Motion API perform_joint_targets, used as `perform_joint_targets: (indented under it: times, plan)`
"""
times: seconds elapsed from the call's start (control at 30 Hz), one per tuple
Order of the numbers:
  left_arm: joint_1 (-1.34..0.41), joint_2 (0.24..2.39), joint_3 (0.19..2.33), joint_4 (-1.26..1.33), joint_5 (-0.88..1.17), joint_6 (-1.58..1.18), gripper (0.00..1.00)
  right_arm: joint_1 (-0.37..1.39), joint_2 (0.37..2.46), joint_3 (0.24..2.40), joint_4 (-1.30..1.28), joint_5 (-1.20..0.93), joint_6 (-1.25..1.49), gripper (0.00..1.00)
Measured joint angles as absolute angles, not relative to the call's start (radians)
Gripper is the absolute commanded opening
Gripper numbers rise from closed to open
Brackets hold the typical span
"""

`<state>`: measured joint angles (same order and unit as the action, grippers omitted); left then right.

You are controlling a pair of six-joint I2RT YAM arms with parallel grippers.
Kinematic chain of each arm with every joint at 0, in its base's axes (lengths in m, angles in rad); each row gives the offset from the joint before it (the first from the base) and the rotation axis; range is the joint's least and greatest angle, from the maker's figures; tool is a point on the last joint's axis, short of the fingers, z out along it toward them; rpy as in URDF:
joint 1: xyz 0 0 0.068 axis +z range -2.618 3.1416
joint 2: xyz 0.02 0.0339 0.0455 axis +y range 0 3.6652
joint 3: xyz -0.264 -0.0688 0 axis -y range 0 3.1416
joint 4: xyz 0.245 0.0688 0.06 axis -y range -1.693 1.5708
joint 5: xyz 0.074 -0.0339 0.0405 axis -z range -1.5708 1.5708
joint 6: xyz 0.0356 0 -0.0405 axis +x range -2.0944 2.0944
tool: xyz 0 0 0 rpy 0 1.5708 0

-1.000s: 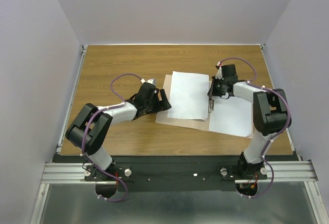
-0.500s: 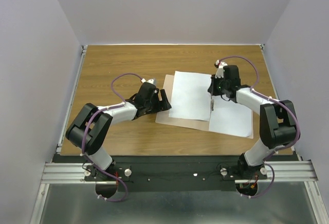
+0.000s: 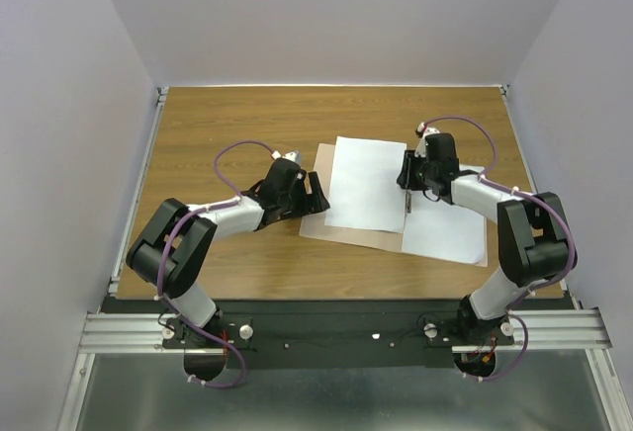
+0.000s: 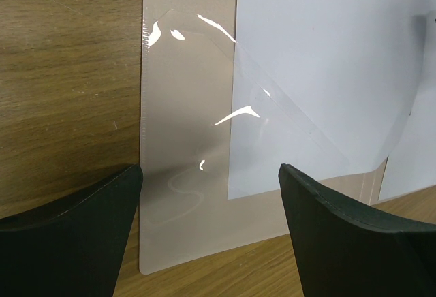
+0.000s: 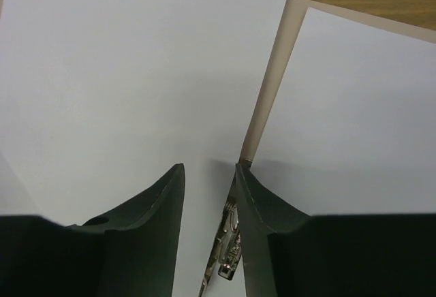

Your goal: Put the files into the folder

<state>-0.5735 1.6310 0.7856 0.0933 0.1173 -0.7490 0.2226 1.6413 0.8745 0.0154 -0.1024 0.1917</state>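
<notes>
The tan folder (image 3: 318,225) lies open and flat on the table. One white file (image 3: 364,184) rests on its left half and a second file (image 3: 445,225) on its right half. A metal clip (image 3: 406,200) stands along the spine between them. My right gripper (image 3: 406,176) hovers at the top of the clip. In the right wrist view its jaws stand apart (image 5: 210,174), with the clip (image 5: 228,249) beside the right finger and nothing clamped. My left gripper (image 4: 210,171) is open just off the folder's (image 4: 184,106) left edge, facing its glossy pocket and the file (image 4: 320,58).
The wooden table (image 3: 227,125) has a metal rail (image 3: 138,184) along its left side and pale walls on three sides. The folder's right half reaches close to the right arm's elbow (image 3: 534,238).
The right gripper's jaws have parted from shut. The right arm's elbow swung outward to the right. The left file shifted slightly to the right. The left arm stayed still.
</notes>
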Motion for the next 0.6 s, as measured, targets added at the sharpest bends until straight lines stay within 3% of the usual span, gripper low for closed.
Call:
perform_joint_targets:
  times: [0.17,0.6]
  plan:
    - [-0.574,1.631,0.786,0.093,0.118,-0.749,0.92,0.222,1.644,0.888,0.016,-0.085,0.260,0.61]
    - [-0.574,1.637,0.793,0.089,0.118,-0.749,0.92,0.210,1.766,0.960,-0.012,-0.068,0.397,0.57]
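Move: The metal clip on the folder's spine lies under the right hand, its middle about 2 cm back, 1 cm to the right and 3 cm below, its front end reaching slightly ahead of the fingers. The left file's middle is some 8 cm to the right hand's left and 2 cm ahead; the right file's is roughly 9 cm right and 5 cm back. From the left hand, the clip is about 19 cm right and 6 cm ahead, 3 cm lower. Keep opening the right gripper, already ajar, until it stands a bit over half open, and ease it forward about 1.5 cm over the clip's front end. Then lower it some 2.5 cm towards the spine, turning it about 10 degrees clockwise and tipping the fingers slightly further down, one finger over the left file and the other over the spine. ##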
